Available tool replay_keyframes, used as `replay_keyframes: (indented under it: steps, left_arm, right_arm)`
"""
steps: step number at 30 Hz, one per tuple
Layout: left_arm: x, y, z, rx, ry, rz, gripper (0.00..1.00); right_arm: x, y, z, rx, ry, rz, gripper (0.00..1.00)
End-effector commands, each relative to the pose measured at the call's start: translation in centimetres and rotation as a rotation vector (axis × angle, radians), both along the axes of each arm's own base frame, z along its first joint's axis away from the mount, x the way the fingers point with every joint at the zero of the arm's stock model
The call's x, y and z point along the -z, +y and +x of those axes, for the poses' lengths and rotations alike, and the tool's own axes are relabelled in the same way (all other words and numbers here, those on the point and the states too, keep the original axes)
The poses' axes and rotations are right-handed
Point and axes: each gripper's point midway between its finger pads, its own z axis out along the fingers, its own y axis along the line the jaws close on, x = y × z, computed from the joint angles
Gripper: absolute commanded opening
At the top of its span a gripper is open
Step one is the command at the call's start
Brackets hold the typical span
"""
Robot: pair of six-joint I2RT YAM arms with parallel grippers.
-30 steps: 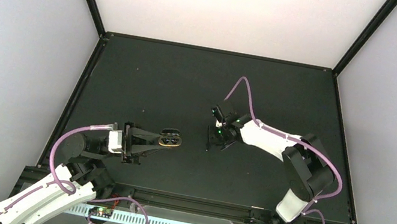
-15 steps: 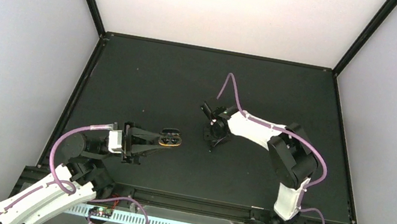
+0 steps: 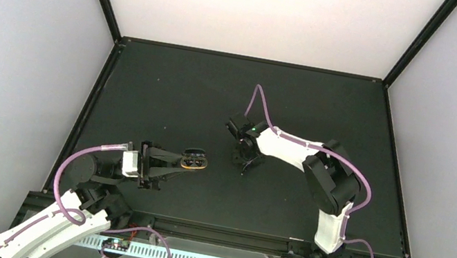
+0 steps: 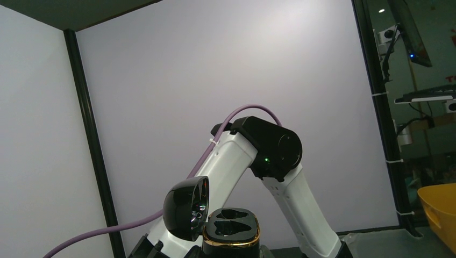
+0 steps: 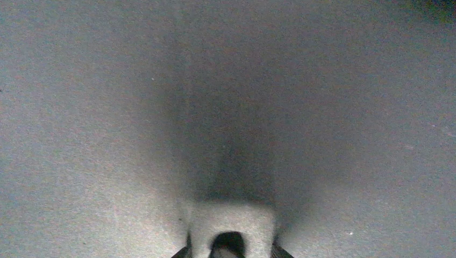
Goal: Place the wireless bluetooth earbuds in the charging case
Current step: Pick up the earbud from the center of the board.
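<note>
My left gripper (image 3: 185,162) is shut on the charging case (image 3: 196,161), holding it a little above the table at the left. Here the case (image 4: 231,230) looks glossy black with a gold rim. Its lid (image 4: 185,208) is swung open to the left and both sockets are empty. My right gripper (image 3: 245,162) points straight down at the mat, right of the case. In the right wrist view its fingertips (image 5: 185,252) stand apart just over the mat, with a small dark rounded thing (image 5: 228,243) between them. It is too blurred to name as an earbud. No other earbud shows.
The black mat (image 3: 169,91) covers the table, with black frame posts at the back corners and white walls around. The right arm's white links (image 4: 290,199) rise behind the case in the left wrist view.
The right arm has swung its wrist left and lowered toward the mat, nearer the case. Its fingers have spread a little. The left arm and case have barely moved.
</note>
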Motion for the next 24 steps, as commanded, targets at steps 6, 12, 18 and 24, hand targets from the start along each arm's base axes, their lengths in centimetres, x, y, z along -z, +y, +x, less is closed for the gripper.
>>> replay_keyframes:
  steps: [6,12,18,24]
  left_arm:
    - [-1.7,0.7,-1.2,0.027,-0.032,-0.044,0.02]
    - [-1.8,0.8,-1.3,0.028,-0.037,-0.047,0.02]
    - [-1.7,0.8,-1.3,0.027,-0.036,-0.045,0.02]
    - [-1.6,0.6,-1.1,0.028,-0.031,-0.042,0.02]
  right_arm:
    - [-0.2,-0.5,-0.9,-0.041,-0.001,-0.050,0.31]
    - [-0.2,0.7,-0.7,-0.109,-0.008,-0.048,0.24]
    - [-0.8,1.6,-0.5,-0.231,-0.022,-0.059,0.17]
    - [-1.3,1.6,-0.3,-0.309,-0.035,-0.079,0.14]
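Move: The black earbud lies on the board between the right hand's open pads, about 1 cm back from their middle, level with them left to right and no more than 1 cm below. From the right hand, the charging case, held up in the left hand, is roughly 20 cm back, 11 cm to the left and 36 cm above. From the left hand the earbud lies about 19 cm ahead, 12 cm to the right and 36 cm below. Around the earbud the right fingers, pointing almost straight down, shift back about 1 cm along the board while they close and pinch it from both sides. The hand then rises some 1 cm and moves about 1.5 cm left, turning roughly 15 degrees counter-clockwise as the gap narrows. The left hand still holds the open case steady. ##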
